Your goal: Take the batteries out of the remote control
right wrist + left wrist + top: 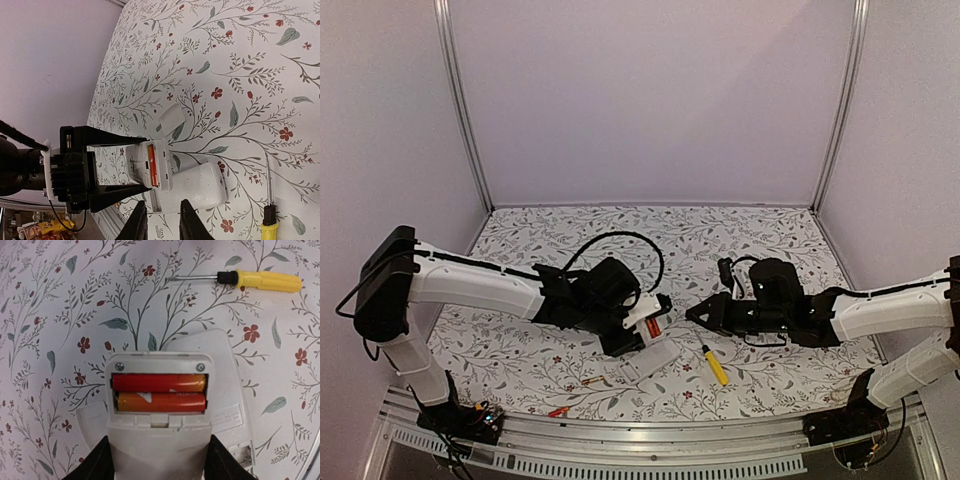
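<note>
My left gripper [638, 325] is shut on a white remote control [160, 440], its black fingers [97, 462] pressing both sides. The back compartment is uncovered, and two red-orange batteries [159, 392] lie side by side in it. From the right wrist view the same remote [161, 159] stands on edge between the left fingers, with the batteries [152, 165] showing as an orange strip. My right gripper [695, 313] hovers just right of the remote. Its fingers [137, 222] stand slightly apart, with nothing between them.
A second white remote-like body [652, 360] lies flat under the held one. A loose white cover [172, 117] rests on the floral cloth. A yellow-handled screwdriver [716, 365] lies to the right. A small orange cylinder [592, 381] lies near the front edge.
</note>
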`<state>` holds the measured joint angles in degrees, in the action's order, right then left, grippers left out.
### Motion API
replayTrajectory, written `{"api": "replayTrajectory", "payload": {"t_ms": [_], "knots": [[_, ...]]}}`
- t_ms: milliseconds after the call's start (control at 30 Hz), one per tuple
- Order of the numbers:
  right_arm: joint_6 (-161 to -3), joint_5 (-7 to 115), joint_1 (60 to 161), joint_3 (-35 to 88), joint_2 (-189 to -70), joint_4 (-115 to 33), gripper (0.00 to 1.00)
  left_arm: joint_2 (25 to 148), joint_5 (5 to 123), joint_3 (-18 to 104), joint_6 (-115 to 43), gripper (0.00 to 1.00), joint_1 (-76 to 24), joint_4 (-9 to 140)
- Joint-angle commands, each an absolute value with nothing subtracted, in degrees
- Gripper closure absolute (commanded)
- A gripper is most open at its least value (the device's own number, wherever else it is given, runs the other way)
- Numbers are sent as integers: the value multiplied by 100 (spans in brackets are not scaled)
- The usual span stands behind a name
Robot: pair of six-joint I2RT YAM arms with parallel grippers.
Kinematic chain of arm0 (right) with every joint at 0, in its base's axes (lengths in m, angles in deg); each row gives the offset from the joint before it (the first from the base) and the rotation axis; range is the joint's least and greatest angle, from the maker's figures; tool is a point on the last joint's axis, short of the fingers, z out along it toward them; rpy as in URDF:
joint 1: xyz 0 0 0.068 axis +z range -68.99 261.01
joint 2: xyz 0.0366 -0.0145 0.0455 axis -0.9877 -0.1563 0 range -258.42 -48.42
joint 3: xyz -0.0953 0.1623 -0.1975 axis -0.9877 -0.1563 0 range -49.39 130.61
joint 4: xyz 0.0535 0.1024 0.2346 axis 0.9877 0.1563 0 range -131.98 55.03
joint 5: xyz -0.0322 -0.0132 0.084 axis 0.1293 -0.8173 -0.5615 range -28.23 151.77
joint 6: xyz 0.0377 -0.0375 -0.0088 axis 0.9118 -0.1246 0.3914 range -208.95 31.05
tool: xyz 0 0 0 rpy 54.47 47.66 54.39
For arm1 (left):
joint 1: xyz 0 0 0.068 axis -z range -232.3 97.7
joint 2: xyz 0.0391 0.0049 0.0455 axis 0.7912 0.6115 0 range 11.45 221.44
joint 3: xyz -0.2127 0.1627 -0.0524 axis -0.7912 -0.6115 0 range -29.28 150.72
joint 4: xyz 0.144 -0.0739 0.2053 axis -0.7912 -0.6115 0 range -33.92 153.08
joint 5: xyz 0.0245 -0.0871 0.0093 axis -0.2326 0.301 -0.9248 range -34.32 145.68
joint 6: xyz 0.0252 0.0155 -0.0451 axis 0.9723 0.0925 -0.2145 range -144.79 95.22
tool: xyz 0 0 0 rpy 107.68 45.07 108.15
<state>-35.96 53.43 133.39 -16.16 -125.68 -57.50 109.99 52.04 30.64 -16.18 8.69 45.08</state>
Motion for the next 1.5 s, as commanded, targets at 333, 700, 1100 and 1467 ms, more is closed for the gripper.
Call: {"api": "replayTrajectory", "payload": {"t_ms": [333, 700, 1100, 1467], "knots": [[-3914, 5859, 13251, -1534, -12342, -4877, 46, 10842, 6093, 3488, -2913, 83, 1295, 4180], [-3969, 5940, 13251, -1575, -12275, -4822, 44, 11364, 6723, 3757, -4434, 81, 2129, 4021], [-3886, 5982, 13251, -1770, -12131, -4883, 43, 11944, 6460, 3681, -4103, 79, 2060, 3776], [-3980, 6057, 13234, -1548, -12141, -4679, 40, 12181, 6083, 3637, -3093, 75, 1674, 3735]]}}
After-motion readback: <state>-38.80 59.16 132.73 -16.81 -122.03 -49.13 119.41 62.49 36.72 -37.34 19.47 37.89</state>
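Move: The left hand holds the remote with its batteries exposed; its goal is bare table about 11 cm back, 4 cm right and 6 cm below. The emptied remote lies 3 cm back, 3 cm right and 7 cm below that hand, the lid 5 cm ahead and 3 cm left, and the screwdriver 3 cm back and 14 cm right. From the right hand, the held batteries are roughly 2 cm ahead, 8 cm left and 8 cm down. Keeping its grip on the remote, the left hand draws back towards the robot about 12 cm and some 6 cm right, rising slightly over the emptied remote's near side, then sinks about 6 cm to the bare table there and eases 2 cm forward and 2 cm left, its fingertips tilting back under the wrist by some 25 degrees. The right hand, empty, shifts about 3 cm right and a little down, away from the batteries, while its barely parted fingers spread to a bit over half open. ##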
